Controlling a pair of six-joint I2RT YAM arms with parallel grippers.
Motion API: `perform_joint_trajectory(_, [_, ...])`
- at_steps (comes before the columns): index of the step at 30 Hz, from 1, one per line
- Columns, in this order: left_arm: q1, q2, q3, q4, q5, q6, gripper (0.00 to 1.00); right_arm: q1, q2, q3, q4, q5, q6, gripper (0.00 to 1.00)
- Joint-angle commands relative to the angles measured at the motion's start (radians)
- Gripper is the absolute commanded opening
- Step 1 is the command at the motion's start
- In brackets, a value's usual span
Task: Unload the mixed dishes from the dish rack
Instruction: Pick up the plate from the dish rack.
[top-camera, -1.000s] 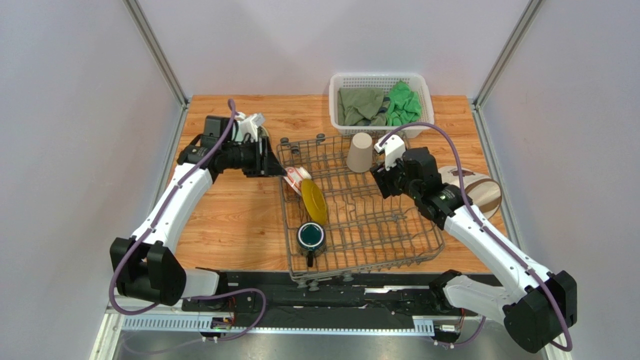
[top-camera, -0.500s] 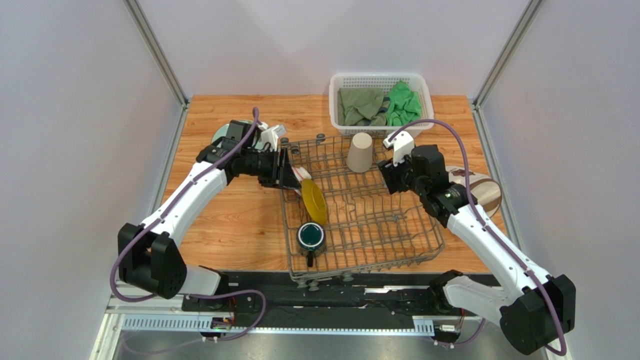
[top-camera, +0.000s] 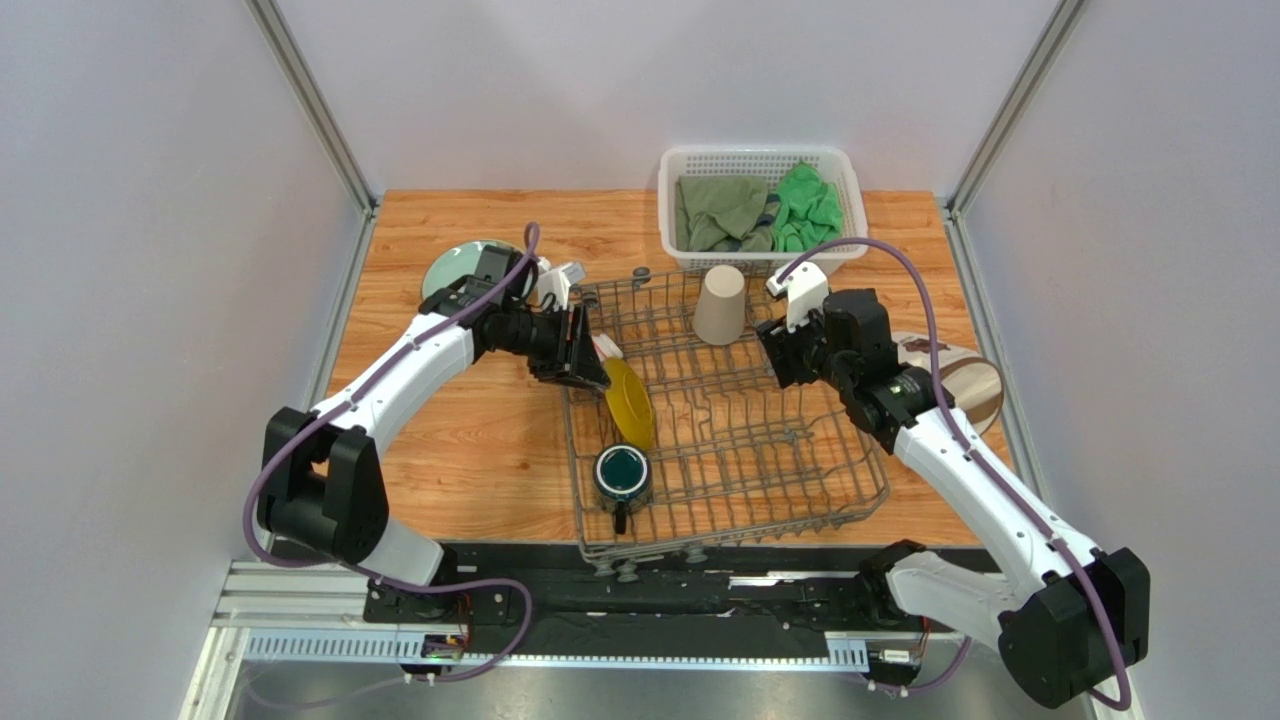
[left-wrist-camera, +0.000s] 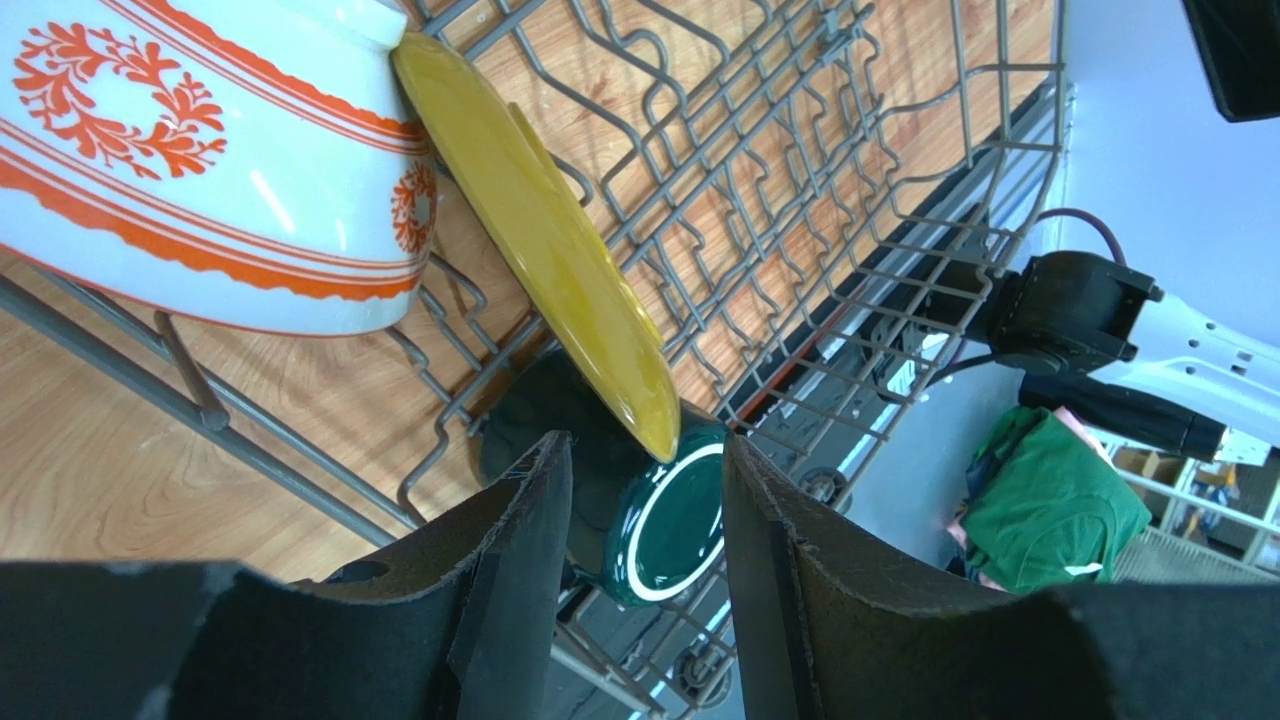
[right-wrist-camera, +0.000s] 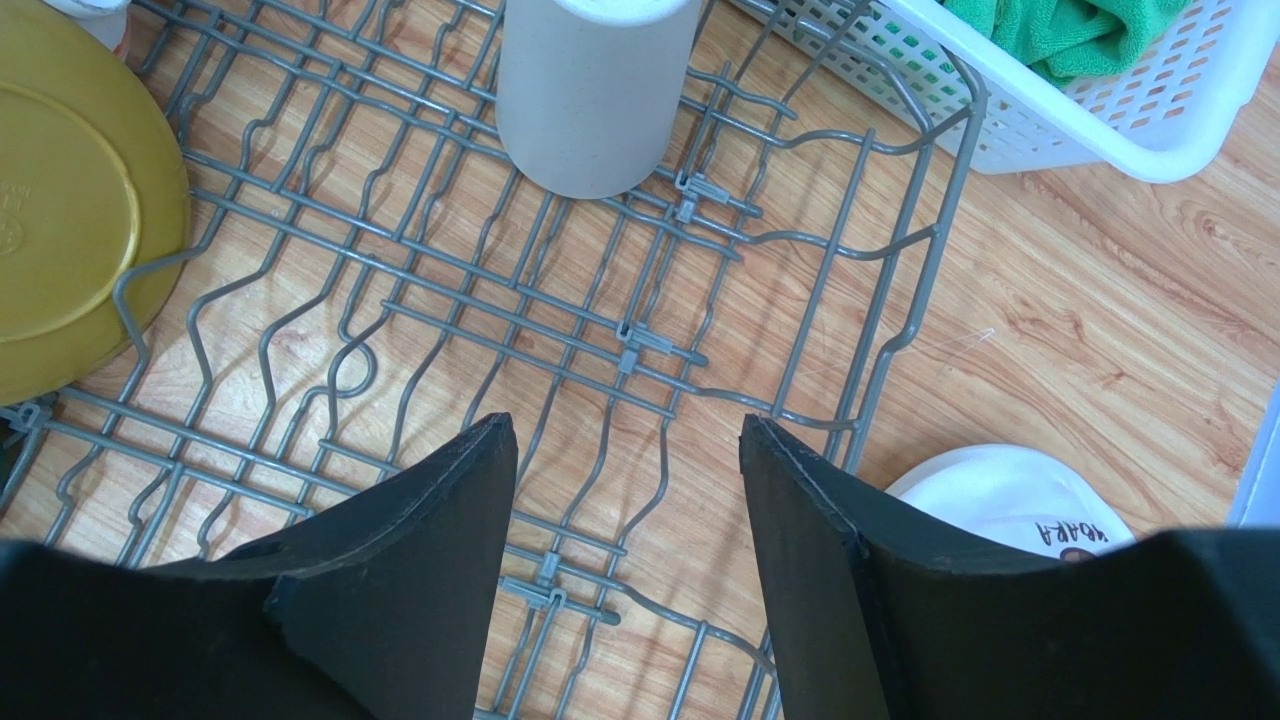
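The grey wire dish rack (top-camera: 781, 450) holds a yellow plate (top-camera: 628, 402) on edge, a dark teal mug (top-camera: 622, 474), an upside-down beige cup (top-camera: 720, 305) and a red-and-white bowl (top-camera: 607, 348). My left gripper (top-camera: 589, 357) is open and empty at the rack's left edge beside the bowl (left-wrist-camera: 196, 150). Beyond its jaws are the yellow plate (left-wrist-camera: 556, 255) and the mug (left-wrist-camera: 676, 518). My right gripper (top-camera: 769, 357) is open and empty over the rack's far right part, right of the cup (right-wrist-camera: 589, 90). A pale green plate (top-camera: 451, 267) lies on the table at the far left. A cream-and-brown bag (top-camera: 962, 383) lies right of the rack.
A white mesh basket (top-camera: 759, 162) with green cloths (top-camera: 807, 207) stands behind the rack, close to the cup. Metal frame posts run along both table sides. The black rail with the arm bases runs along the near edge.
My left arm has shifted slightly right and toward the near side at the rack's left edge, uncovering the pale green plate. My right gripper shifted slightly right.
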Motion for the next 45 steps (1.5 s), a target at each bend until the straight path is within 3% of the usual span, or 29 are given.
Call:
perform_joint_trajectory(1, [-0.01,0.026,0.01,0.029,0.01,-0.01,0.5,-0.008,0.001,-0.004,0.044,-0.009,-0.011,0.62])
perform_joint_trajectory(16, [-0.047,0.138,0.086,0.01,0.053,0.016,0.48,-0.008,-0.009,-0.007,0.044,-0.009,-0.016,0.61])
perform_joint_trajectory(22, [-0.059,0.147,0.099,0.004,0.052,0.027,0.38,-0.012,-0.015,-0.007,0.043,-0.043,-0.014,0.61])
perform_joint_trajectory(26, [-0.062,0.152,0.109,0.001,0.047,0.035,0.25,-0.017,-0.019,-0.008,0.041,-0.049,-0.014,0.61])
perform_joint_trajectory(34, [-0.062,0.163,0.135,-0.011,0.064,0.044,0.15,-0.023,-0.029,-0.011,0.037,-0.063,-0.011,0.61])
perform_joint_trajectory(38, [-0.062,0.158,0.152,-0.013,0.092,0.044,0.02,-0.026,-0.03,-0.01,0.035,-0.067,-0.011,0.61])
perform_joint_trajectory(45, [-0.062,0.101,0.172,-0.028,0.099,0.042,0.0,-0.027,-0.033,-0.011,0.035,-0.081,-0.011,0.61])
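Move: Just below and to the right of the left hand stands the yellow plate, on edge in the rack, its middle about 4 cm right, 3 cm back and 6 cm down. The bowl is some 3 cm ahead, 1 cm left and 7 cm down; the dark green mug is about 12 cm back, 3 cm right and 9 cm down. From the right hand, the plate lies roughly 19 cm left, 6 cm back and 8 cm down. Sinking about 3 cm with its fingers half open, the left hand drifts right to the upper rim of the yellow plate. It closes while still edging right, some 3 cm in all, and pinches the rim between its fingertips. Then, gripping it, the hand rises about 2.5 cm, turning only slightly. ##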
